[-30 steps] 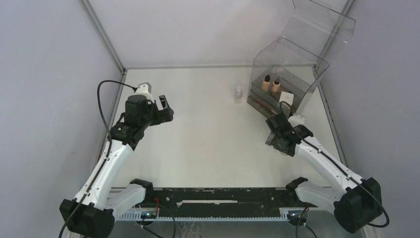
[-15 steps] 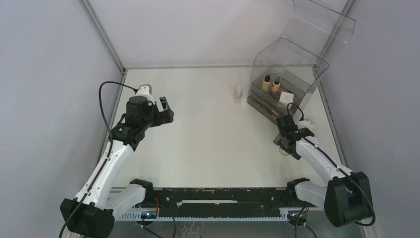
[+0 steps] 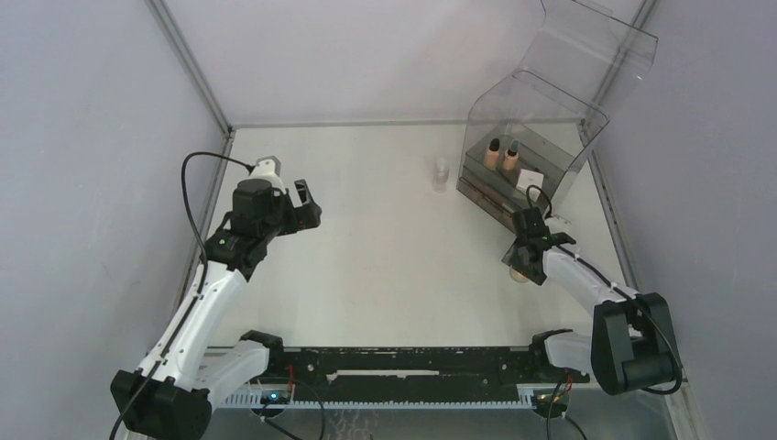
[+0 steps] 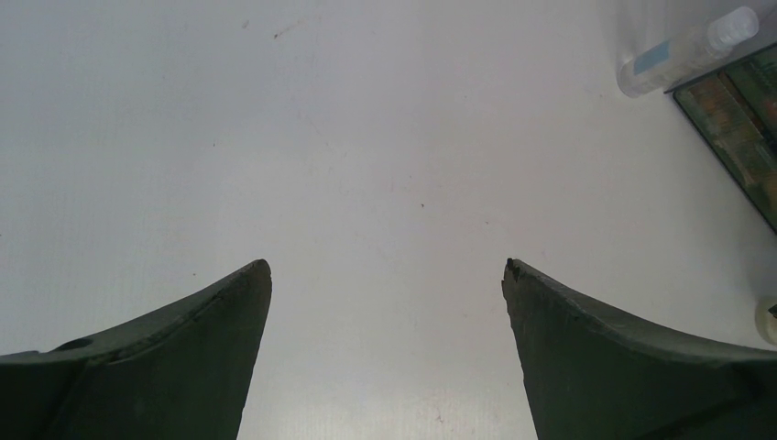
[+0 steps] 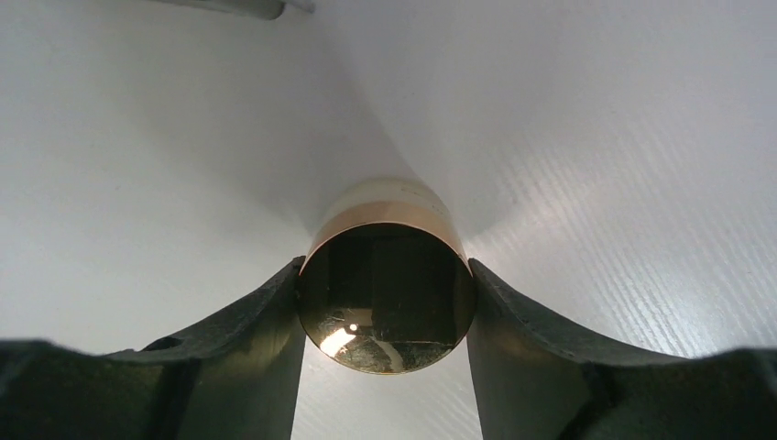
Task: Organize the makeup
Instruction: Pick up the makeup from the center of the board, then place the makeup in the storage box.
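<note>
A round jar with a shiny gold lid (image 5: 385,298) stands on the white table. My right gripper (image 5: 385,266) is shut on it, with a finger touching each side. In the top view this right gripper (image 3: 520,260) is low over the tan jar (image 3: 521,273), in front of the clear bin (image 3: 541,115). Inside the bin stand two tan dark-capped bottles (image 3: 493,152) and a white box (image 3: 529,180). A small clear bottle (image 3: 442,173) stands left of the bin. My left gripper (image 3: 302,203) hovers open at the far left, holding nothing.
The bin's lid is tilted up and back. Its lower drawers (image 4: 738,119) show at the left wrist view's right edge, with the clear bottle (image 4: 687,53) beside them. A metal frame rail runs along the table's right edge (image 3: 612,220).
My right gripper has shifted slightly right, lowered over the gold-lidded jar and narrowed onto it. The left arm has barely moved.
</note>
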{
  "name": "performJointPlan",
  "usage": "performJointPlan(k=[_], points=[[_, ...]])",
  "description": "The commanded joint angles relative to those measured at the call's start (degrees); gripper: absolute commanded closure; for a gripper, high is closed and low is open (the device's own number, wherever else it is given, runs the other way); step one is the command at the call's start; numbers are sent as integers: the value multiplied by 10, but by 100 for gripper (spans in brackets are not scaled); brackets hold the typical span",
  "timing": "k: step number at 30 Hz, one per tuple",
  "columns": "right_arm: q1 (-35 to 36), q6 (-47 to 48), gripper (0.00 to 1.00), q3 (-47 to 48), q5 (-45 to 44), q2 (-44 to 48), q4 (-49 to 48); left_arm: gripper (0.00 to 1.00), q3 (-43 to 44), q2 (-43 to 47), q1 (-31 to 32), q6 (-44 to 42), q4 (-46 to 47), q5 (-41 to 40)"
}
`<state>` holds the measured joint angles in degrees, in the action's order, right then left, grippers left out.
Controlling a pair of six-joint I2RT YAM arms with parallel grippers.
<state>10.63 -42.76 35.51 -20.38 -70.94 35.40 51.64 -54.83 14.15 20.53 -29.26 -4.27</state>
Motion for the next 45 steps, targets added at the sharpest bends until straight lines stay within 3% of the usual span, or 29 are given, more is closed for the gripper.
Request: performJointPlan(k=[1, 5, 7, 9, 16, 21, 28, 45], points=[[13, 38, 50, 6, 37, 28, -29, 0, -12, 18, -4, -5, 19, 4], [78, 71, 61, 34, 72, 66, -16, 0, -12, 13, -4, -5, 20, 5], [154, 102, 62, 75, 37, 86, 5, 0, -14, 16, -4, -5, 26, 11], [178, 121, 63, 134, 12, 87, 41, 0, -16, 19, -4, -3, 34, 18], [121, 220, 66, 393, 23, 19, 125, 0, -19, 27, -4, -4, 34, 15], [74, 267, 67, 495, 57, -75, 172, 0, -21, 35, -4, -5, 28, 7], [17, 272, 68, 496, 102, -123, 137, 0, -16, 37, -4, -10, 23, -1], [-10, 263, 71, 525, 86, -194, 72, 0, -14, 44, -4, -12, 13, -11]])
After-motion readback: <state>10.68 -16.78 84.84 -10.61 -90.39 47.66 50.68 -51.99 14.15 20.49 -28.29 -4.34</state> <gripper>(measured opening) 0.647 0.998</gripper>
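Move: The jar is already between the right fingers. The free front part of the organizer's open tray lies about 21 cm ahead of this hand, 4 cm left and 7 cm up. The white box stands some 21 cm ahead and 2 cm right; the near bottle is 26 cm ahead and 2 cm left, the far bottle 26 cm ahead and 7 cm left; all three are some 8–9 cm up. From the left hand the tray front lies about 13 cm ahead, 41 cm right and 11 cm below. Keeping its pinch on the gold-lidded jar, the right hand lifts it off the table, first swinging left nearly 10 cm, then climbing steeply and forward to about 25 cm above its start, while the wrist turns some 30 degrees counter-clockwise and the fingertips tip up for a time. Past the top it drifts back rightwards and sinks 7 to 9 cm, easing forward to bring the jar over the organizer's front edge, just left of the white box, with the fingers pointing mostly down again. ##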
